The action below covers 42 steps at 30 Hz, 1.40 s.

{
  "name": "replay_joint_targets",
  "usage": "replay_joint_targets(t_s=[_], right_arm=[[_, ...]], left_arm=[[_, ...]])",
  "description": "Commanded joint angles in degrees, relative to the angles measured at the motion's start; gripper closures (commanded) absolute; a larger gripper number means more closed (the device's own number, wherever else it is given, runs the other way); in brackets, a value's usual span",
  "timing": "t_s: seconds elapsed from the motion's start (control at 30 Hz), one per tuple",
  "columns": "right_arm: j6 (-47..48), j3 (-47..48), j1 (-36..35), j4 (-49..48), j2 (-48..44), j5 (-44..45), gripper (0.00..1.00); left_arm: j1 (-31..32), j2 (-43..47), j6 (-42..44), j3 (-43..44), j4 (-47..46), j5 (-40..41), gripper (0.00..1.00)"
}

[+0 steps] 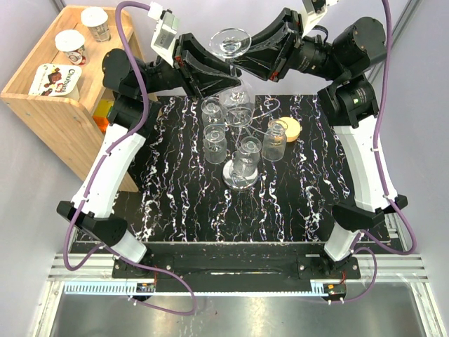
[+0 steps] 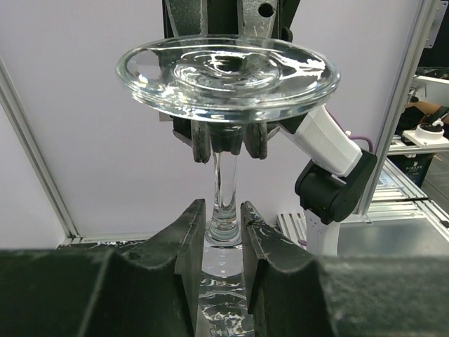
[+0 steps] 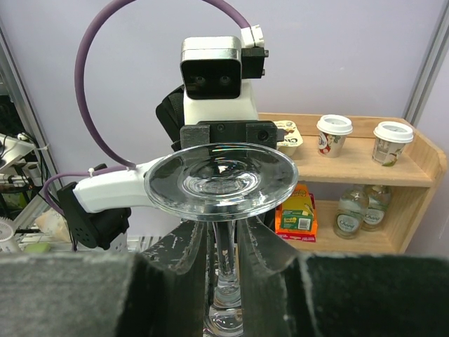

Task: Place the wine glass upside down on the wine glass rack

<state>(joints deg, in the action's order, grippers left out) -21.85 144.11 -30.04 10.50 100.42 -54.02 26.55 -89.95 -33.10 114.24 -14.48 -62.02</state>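
A clear wine glass (image 1: 231, 42) hangs upside down high over the table, its round foot (image 2: 228, 70) uppermost. My right gripper (image 3: 224, 239) is shut on the stem just under the foot; in the left wrist view its fingers (image 2: 201, 144) pinch that stem. My left gripper (image 2: 224, 217) has its jaws close on either side of the stem's lower end, where it flares into the bowl; I cannot tell whether they press on it. The chrome wine glass rack (image 1: 240, 177) stands below on the marbled table, its disc base showing.
Several upside-down glasses (image 1: 214, 116) hang round the rack. A glass jar (image 1: 276, 144) and a cork lid (image 1: 292, 128) sit right of it. A wooden shelf (image 1: 42, 98) with yoghurt cups (image 1: 71, 45) stands at the far left.
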Motion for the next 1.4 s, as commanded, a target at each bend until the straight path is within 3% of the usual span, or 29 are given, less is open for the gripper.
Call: replay_joint_targets(t_s=[0.0,0.43,0.67,0.83,0.93,1.2,1.37], right_arm=[[0.8,3.1,0.0,-3.4,-2.0,2.3,1.0],[3.1,2.4,0.0,0.2,-3.0,3.6,0.54],[3.6,2.0,0.0,1.2,-3.0,3.5,0.48],[7.6,1.2,0.1,5.2,-4.1,4.2,0.38],[10.7,0.6,0.0,8.6,-4.6,4.9,0.25],[16.0,-1.2,0.0,13.5,-5.9,7.9,0.22],[26.4,-3.6,0.1,20.9,-7.5,17.9,0.21]], left_arm=[[-0.4,0.2,-0.1,-0.2,0.2,-2.4,1.0],[-1.5,0.2,-0.2,1.6,1.2,-2.4,1.0],[-1.8,0.0,-0.1,2.7,1.6,-2.1,1.0],[-3.5,0.0,-1.5,3.0,0.2,-2.5,1.0],[-5.0,0.1,-3.6,3.2,-1.8,-2.8,1.0],[-7.2,0.5,-4.8,3.3,-3.3,-3.4,1.0],[-11.0,0.5,-6.5,3.4,-5.2,-3.7,1.0]])
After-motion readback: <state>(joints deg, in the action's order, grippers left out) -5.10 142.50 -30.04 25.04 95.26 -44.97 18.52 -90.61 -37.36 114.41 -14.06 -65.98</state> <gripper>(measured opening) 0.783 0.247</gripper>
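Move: The wine glass is upside down, its lower stem already pinched by the left hand. The rack's top arms lie about 22 cm below this hand, 4 cm right and 2 cm ahead; of the hanging glasses, the left-front one is roughly 3 cm ahead and 4 cm left, the right one 4 cm ahead and 12 cm right, both some 34 cm down. The right hand still grips the stem under the foot, the glass's middle 7 cm below it. The right hand lets go of the stem just under the foot, opening its fingers wide, then backs about 2 cm to its right, turning clockwise some 15 degrees and ending slightly forward. The left hand keeps its pinch lower on the stem, at first nearly still and sinking about 1 cm, then carries the wine glass roughly 5 cm diagonally forward and left, away from the opened gripper. ##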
